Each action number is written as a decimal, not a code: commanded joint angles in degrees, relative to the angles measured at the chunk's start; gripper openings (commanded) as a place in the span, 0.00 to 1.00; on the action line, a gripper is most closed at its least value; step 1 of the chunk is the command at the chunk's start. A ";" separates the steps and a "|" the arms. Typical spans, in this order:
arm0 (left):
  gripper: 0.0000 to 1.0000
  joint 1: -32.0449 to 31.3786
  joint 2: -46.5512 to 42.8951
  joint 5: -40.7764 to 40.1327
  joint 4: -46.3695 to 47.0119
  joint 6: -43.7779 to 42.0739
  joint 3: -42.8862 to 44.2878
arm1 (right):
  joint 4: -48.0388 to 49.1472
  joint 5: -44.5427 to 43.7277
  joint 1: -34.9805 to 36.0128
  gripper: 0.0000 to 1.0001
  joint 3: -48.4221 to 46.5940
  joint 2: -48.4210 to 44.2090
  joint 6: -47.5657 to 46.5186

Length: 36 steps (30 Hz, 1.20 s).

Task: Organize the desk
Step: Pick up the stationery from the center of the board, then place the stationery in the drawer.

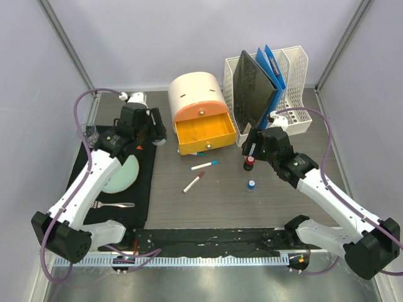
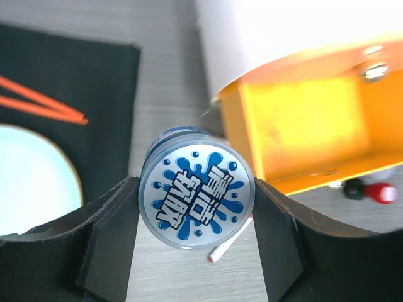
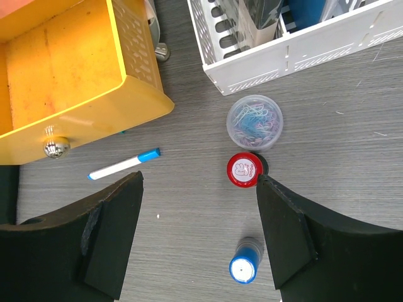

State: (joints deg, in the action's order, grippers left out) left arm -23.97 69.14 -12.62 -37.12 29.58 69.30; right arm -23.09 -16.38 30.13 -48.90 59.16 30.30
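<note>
The desk (image 1: 220,201) is a dark wood-grain top. My left gripper (image 1: 156,134) hangs left of an open orange drawer (image 1: 204,133), well above the desk. In the left wrist view the left gripper (image 2: 196,187) is shut on a round tub with a blue splash label (image 2: 189,204), both pads touching its sides. My right gripper (image 1: 252,151) stands open over the desk. In the right wrist view the right gripper (image 3: 198,179) holds nothing, and a red stamp (image 3: 245,170) sits at its right fingertip, with a blue stamp (image 3: 244,268) nearer.
A clear tub of paper clips (image 3: 254,121) stands before the white file rack (image 1: 271,88). A blue marker (image 1: 204,165) and a red marker (image 1: 193,182) lie mid-desk. On the black mat (image 1: 141,189) are a pale plate (image 1: 123,173), a fork (image 1: 113,204) and orange chopsticks (image 2: 38,104).
</note>
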 commanded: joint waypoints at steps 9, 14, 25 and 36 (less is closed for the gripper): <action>0.00 -0.03 2.57 12.26 5.83 2.14 12.08 | 0.42 -1.99 -0.33 0.78 -1.90 -1.76 0.11; 0.00 -0.55 5.47 15.79 6.98 3.20 13.49 | 0.42 -2.16 -0.25 0.78 -1.19 -1.59 0.37; 0.00 -6.62 10.48 6.66 6.54 5.04 16.57 | 0.50 -1.99 -0.33 0.78 -1.37 -1.15 0.11; 0.00 -12.86 16.72 -2.93 2.76 4.52 20.87 | 0.50 -1.90 -0.51 0.78 -0.67 -1.06 -0.07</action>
State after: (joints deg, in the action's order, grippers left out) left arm -35.33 84.75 -10.28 -35.18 34.26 86.54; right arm -23.29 -17.08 29.87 -49.08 58.85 30.30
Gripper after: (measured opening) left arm 0.693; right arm 0.781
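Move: The left hand already holds the blue round jar clear of the table. The middle of the open yellow drawer lies about 16 cm to its right, 6 cm ahead and 14 cm lower; the peach-and-white cabinet body is some 19 cm ahead and 13 cm right. On the table, the blue-capped marker is about 16 cm right and 4 cm back, the red-capped marker 12 cm right and 11 cm back. From the right hand, the drawer is about 15 cm left and 8 cm ahead. Still pinching the jar by its sides, the left hand carries it about 11 cm to the right, towards the open yellow drawer and in over its left part. It climbs some 6 cm early on and then gives back a couple, with only slight forward travel, while the wrist turns about 10 degrees clockwise and its left side dips a little. ##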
